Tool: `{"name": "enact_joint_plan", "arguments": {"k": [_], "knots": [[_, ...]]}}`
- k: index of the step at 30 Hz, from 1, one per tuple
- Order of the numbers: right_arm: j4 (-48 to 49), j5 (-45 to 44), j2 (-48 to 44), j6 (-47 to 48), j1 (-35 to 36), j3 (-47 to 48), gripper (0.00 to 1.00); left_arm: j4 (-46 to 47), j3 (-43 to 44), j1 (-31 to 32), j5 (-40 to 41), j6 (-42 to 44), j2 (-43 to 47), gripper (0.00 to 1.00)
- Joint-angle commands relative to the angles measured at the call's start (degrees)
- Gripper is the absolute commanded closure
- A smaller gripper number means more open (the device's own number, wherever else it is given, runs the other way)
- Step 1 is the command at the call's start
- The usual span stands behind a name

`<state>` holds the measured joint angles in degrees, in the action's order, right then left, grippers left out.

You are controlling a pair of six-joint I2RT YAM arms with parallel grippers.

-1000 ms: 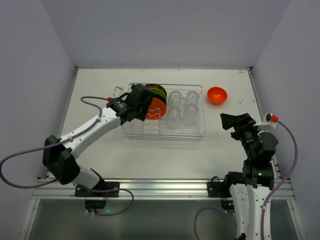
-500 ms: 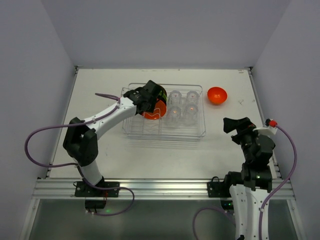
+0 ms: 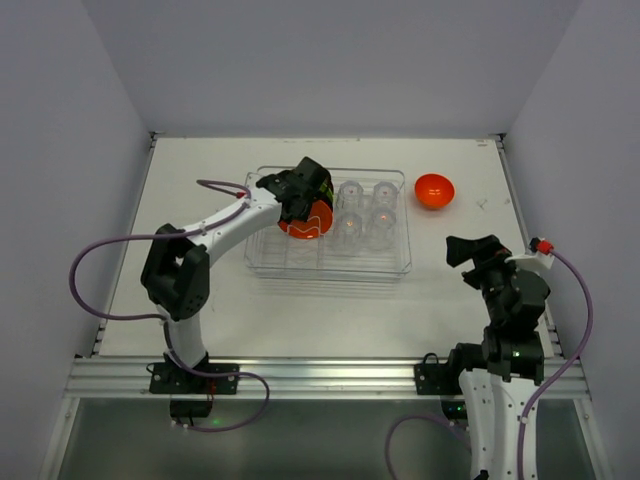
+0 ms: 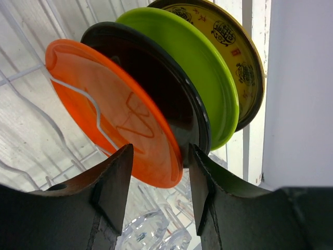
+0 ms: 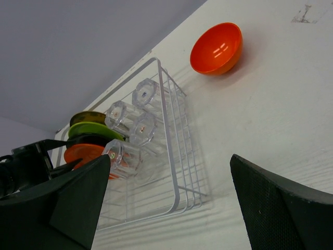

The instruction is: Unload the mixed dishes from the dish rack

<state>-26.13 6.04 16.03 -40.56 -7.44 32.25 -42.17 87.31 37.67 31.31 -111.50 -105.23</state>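
Note:
The clear dish rack (image 3: 330, 268) sits mid-table. In its left half stand an orange plate (image 4: 114, 114), a black plate (image 4: 156, 83), a green plate (image 4: 197, 67) and a patterned yellow plate (image 4: 229, 47), all on edge. My left gripper (image 3: 303, 203) reaches into that half. In the left wrist view the left gripper (image 4: 160, 156) is part open around the orange plate's lower rim, and the black plate's rim lies against the right finger. Several clear glasses (image 3: 365, 212) fill the rack's right half. The orange bowl (image 3: 434, 189) rests on the table right of the rack. My right gripper (image 3: 466, 250) hangs open and empty.
In the right wrist view the rack's wire wall (image 5: 169, 130), the glasses (image 5: 130, 125) and the bowl (image 5: 217, 48) lie ahead of the right gripper (image 5: 169, 172). White walls enclose the table on three sides. A metal rail runs along the near edge.
My left arm lowered into the rack's left half and its jaws narrowed round the orange plate. The right arm drew back slightly, then held still.

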Motion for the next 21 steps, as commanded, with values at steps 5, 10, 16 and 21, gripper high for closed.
{"name": "enact_joint_plan", "arguments": {"k": [5, 10, 16, 21], "knots": [[1.34, 1.25, -0.65, 1.27, -0.03, -0.87, 0.01, -9.76, 10.15, -0.67, 2.27, -1.26, -5.94, 0.50], [1.52, 1.08, -0.83, 1.44, -0.03, -0.61, 0.01, -15.04, 11.49, -0.67, 0.16, -3.19, -6.22, 0.58], [1.78, 2.04, 0.14, 1.80, -0.03, -0.60, 0.01, -14.87, 8.23, -0.76, 1.21, -4.16, -4.02, 0.67], [1.44, 1.95, 0.75, 1.97, -0.03, 0.88, 0.01, -15.12, 9.10, -0.76, 1.03, -3.54, -4.81, 0.76]]}}
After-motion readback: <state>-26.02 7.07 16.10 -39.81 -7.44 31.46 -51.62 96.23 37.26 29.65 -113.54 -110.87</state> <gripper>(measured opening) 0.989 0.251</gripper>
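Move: The left hand hovers just above the upper right rim of the orange plate, fingers half open either side of it; the plate's middle lies about 3 cm back, 2 cm left and 5 cm below. The black plate's middle is about level ahead-wise, 2 cm left, the green plate's some 3 cm ahead and 2 cm left, both about 5 cm down; the nearest glass is 5 cm back, 7 cm right. From the right hand the orange plate is roughly 13 cm ahead, 33 cm left and 16 cm down. The left hand noses just over 1 cm forward and about 1 cm down over the orange plate's upper rim, its far finger going in between that plate and the black one. It then draws back not quite 1 cm while the fingertips tip some 5 degrees steeper downward and the fingers close from half to about a quarter open, to pinch the rim from front and back. ##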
